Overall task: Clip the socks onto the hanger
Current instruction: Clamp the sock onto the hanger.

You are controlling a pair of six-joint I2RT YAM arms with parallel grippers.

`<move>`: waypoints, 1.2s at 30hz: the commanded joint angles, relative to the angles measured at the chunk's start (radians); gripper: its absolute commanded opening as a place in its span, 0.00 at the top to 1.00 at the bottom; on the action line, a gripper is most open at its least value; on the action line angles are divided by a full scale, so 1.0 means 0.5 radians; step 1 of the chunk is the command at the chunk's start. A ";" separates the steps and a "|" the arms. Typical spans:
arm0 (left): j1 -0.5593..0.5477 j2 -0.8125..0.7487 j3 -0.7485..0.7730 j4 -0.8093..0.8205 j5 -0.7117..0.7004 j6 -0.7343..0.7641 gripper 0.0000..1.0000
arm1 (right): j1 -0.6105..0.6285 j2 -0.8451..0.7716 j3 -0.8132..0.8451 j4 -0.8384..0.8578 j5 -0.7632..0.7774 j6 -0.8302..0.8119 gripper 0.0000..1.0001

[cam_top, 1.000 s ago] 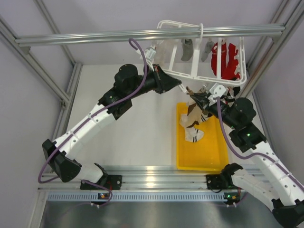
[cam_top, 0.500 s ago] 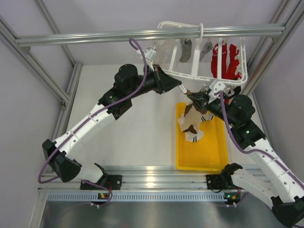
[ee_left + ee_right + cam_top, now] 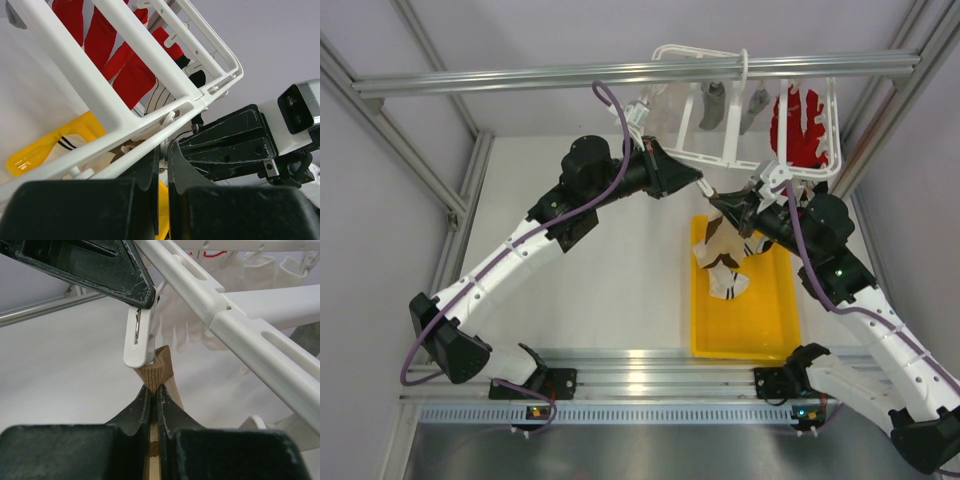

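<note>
The white hanger [image 3: 730, 160] hangs at the back right, tilted. My left gripper [image 3: 703, 184] is shut on a small white clip [image 3: 141, 340] at the hanger's near edge; in the left wrist view the clip shows between its fingertips [image 3: 163, 151] under the hanger's bars [image 3: 125, 50]. My right gripper [image 3: 718, 203] is shut on the brown ribbed cuff of a sock [image 3: 157, 371]. The cuff's tip touches the lower end of that clip. The rest of the cream and brown sock [image 3: 725, 255] hangs down over the tray.
A yellow tray [image 3: 760, 320] lies on the table below the two grippers. A red garment [image 3: 798, 125] and two grey socks [image 3: 713, 105] hang from the hanger. An aluminium crossbar [image 3: 620, 72] runs above it, and frame posts stand at both sides.
My right gripper has carried the sock up and to the left, to the clip. The hanger's right side and the red garment have hardly moved. The left arm has stayed put.
</note>
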 commanded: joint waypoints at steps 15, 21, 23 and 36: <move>-0.006 -0.008 -0.003 0.074 0.082 -0.004 1.00 | 0.022 0.049 0.188 0.112 -0.100 0.156 1.00; -0.006 -0.002 0.000 0.074 0.092 -0.022 1.00 | 0.022 0.070 0.197 0.134 -0.133 0.181 1.00; -0.006 -0.005 0.003 0.074 0.095 -0.025 1.00 | 0.025 0.070 0.197 0.143 -0.137 0.181 1.00; -0.006 -0.008 0.012 0.071 0.061 -0.016 0.66 | 0.025 0.073 0.222 0.149 -0.143 0.178 1.00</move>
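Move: The white clip that the left fingers already pinch under the hanger's near rim has its middle roughly 2 cm left of the right hand, 1 cm ahead and 4 cm up. The rim is about 4 cm ahead of that hand and 6 cm higher. The yellow bin's middle lies some 12 cm right, 3 cm back and 36 cm down from it. From the left hand the clip is about 1 cm right, level ahead, and 2 cm below. Slowly leftward and up, about 1 cm each way with a slight wrist turn of some 5 degrees, the right hand keeps its pinch on the brown sock cuff and feeds it up into the clip's jaws, then holds still there. The left hand stays put with the clip squeezed until near the end, when its fingers open about a quarter of their range, easing off the clip's grips. ##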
